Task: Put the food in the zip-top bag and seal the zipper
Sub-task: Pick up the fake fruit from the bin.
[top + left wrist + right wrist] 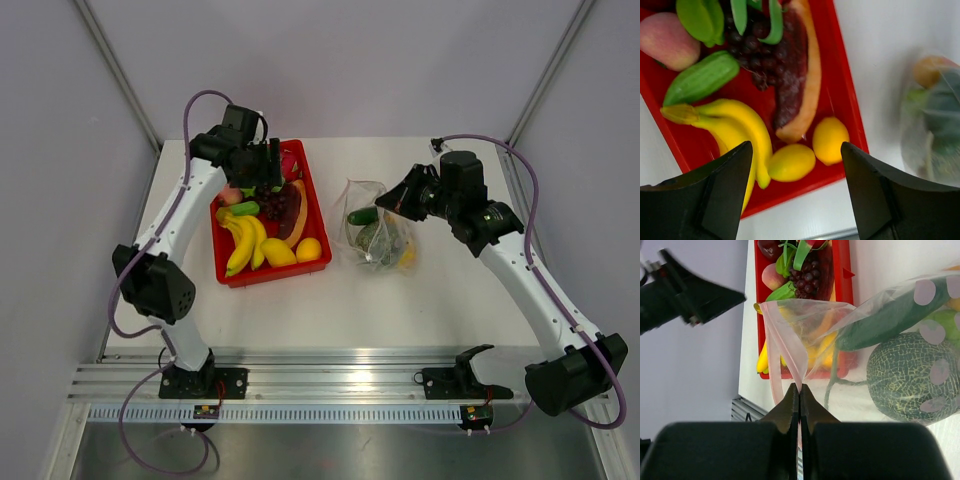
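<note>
The food lies partly in a red tray (319, 218): bananas (243, 240), two yellow lemons (279, 252), dark grapes (272, 205) and a peach (231, 195). My left gripper (262, 172) hovers over the tray's far half. It is open with nothing between its fingers (715, 190), and a lemon (791, 162) shows below the gap. The zip-top bag (380, 238) lies right of the tray and holds a green cucumber (890, 317) and the netted melon (905, 375). My right gripper (799, 386) is shut on the pink zipper (782, 340) and holds the mouth open towards the tray.
A green okra-like pod (700, 80) and a long melon slice (807, 70) also lie in the tray. An aluminium rail (330, 385) runs along the near table edge. Grey walls close in the back and both sides.
</note>
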Tool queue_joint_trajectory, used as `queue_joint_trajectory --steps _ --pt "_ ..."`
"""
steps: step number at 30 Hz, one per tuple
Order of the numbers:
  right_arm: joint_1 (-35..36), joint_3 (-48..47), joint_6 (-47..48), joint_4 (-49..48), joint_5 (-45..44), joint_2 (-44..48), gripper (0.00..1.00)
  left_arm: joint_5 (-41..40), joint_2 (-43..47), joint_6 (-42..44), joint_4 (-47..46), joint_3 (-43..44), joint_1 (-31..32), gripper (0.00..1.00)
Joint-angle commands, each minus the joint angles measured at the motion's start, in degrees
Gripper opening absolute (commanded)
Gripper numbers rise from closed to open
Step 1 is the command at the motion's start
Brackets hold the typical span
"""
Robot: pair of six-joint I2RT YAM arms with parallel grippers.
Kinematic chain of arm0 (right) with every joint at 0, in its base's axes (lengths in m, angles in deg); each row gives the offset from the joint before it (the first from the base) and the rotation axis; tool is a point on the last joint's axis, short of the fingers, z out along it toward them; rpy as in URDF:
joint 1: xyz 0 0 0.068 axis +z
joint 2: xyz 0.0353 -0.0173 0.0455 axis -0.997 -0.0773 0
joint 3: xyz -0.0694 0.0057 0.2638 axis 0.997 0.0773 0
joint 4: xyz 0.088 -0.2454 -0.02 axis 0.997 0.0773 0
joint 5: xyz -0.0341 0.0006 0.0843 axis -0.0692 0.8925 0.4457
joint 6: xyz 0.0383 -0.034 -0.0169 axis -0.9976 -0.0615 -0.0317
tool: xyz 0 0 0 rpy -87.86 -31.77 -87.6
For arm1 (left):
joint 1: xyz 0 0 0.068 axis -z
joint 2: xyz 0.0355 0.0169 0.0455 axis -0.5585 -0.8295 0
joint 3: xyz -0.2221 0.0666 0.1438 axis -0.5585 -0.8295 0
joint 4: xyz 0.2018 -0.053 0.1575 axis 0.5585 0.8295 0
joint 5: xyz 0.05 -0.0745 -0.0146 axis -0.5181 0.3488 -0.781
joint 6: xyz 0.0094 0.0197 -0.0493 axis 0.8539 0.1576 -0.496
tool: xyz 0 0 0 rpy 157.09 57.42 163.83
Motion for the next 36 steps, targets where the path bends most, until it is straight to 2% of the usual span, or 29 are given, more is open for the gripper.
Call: queue_joint_trajectory --steps 1,3,5,10,16,23,28,36 --pt "-0.03 -2.46 1.15 -0.10 -0.36 1.66 0.00 -7.03 -5.53 -0.13 -3.96 4.99 -1.53 0.75" --pt "-0.03 -2.72 1.42 0.33 -0.28 1.31 0.00 -7.56 -8.94 0.92 -5.63 6.93 -3.02 0.84" --pt "-0.03 -3.33 1.94 0.95 -0.36 0.70 0.00 -7.04 -11.76 2.06 -6.25 11.13 -4.86 0.99" --pt "-0.03 -5.00 3.00 1.83 -0.45 -0.62 0.00 -2.75 -23.26 2.94 -5.11 23.71 -8.91 0.99" --pt "-0.03 -6.32 3.44 1.83 0.43 -3.52 0.00 3.59 -29.34 5.40 -15.02 25.83 -11.64 0.97" --pt "-0.03 -7.47 4.14 2.80 -0.27 -5.11 0.00 2.01 -34.71 7.69 -22.25 28.11 -11.73 0.99" --pt "-0.03 -7.64 4.23 2.89 -0.19 -6.16 0.00 0.70 -42.00 7.25 -21.11 34.62 -11.73 0.99" --pt "-0.03 -7.99 4.49 2.36 0.08 -8.27 0.00 -1.85 -44.73 6.63 -22.52 34.27 -11.82 0.97"
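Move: The avocado lies near the far edge of the red bin, about 26 cm ahead of the left hand, 6 cm to its left and 17 cm below. The dragon fruit sits some 8 cm to the avocado's right and level with it; the grapes are about 14 cm nearer than the avocado and 3 cm to its right. From the right hand, which holds the bag, the avocado is roughly 32 cm ahead, 32 cm left and 20 cm lower. The avocado is what the left hand comes down to: it swings forward some 23 cm over the grapes, drifting a little left, and sinks about 14 cm, the last stretch nearly straight down. Its fingers spread wide early on and end open on either side of the fruit. The right hand keeps its pinch on the bag's lip, easing a couple of centimetres forward and down. ##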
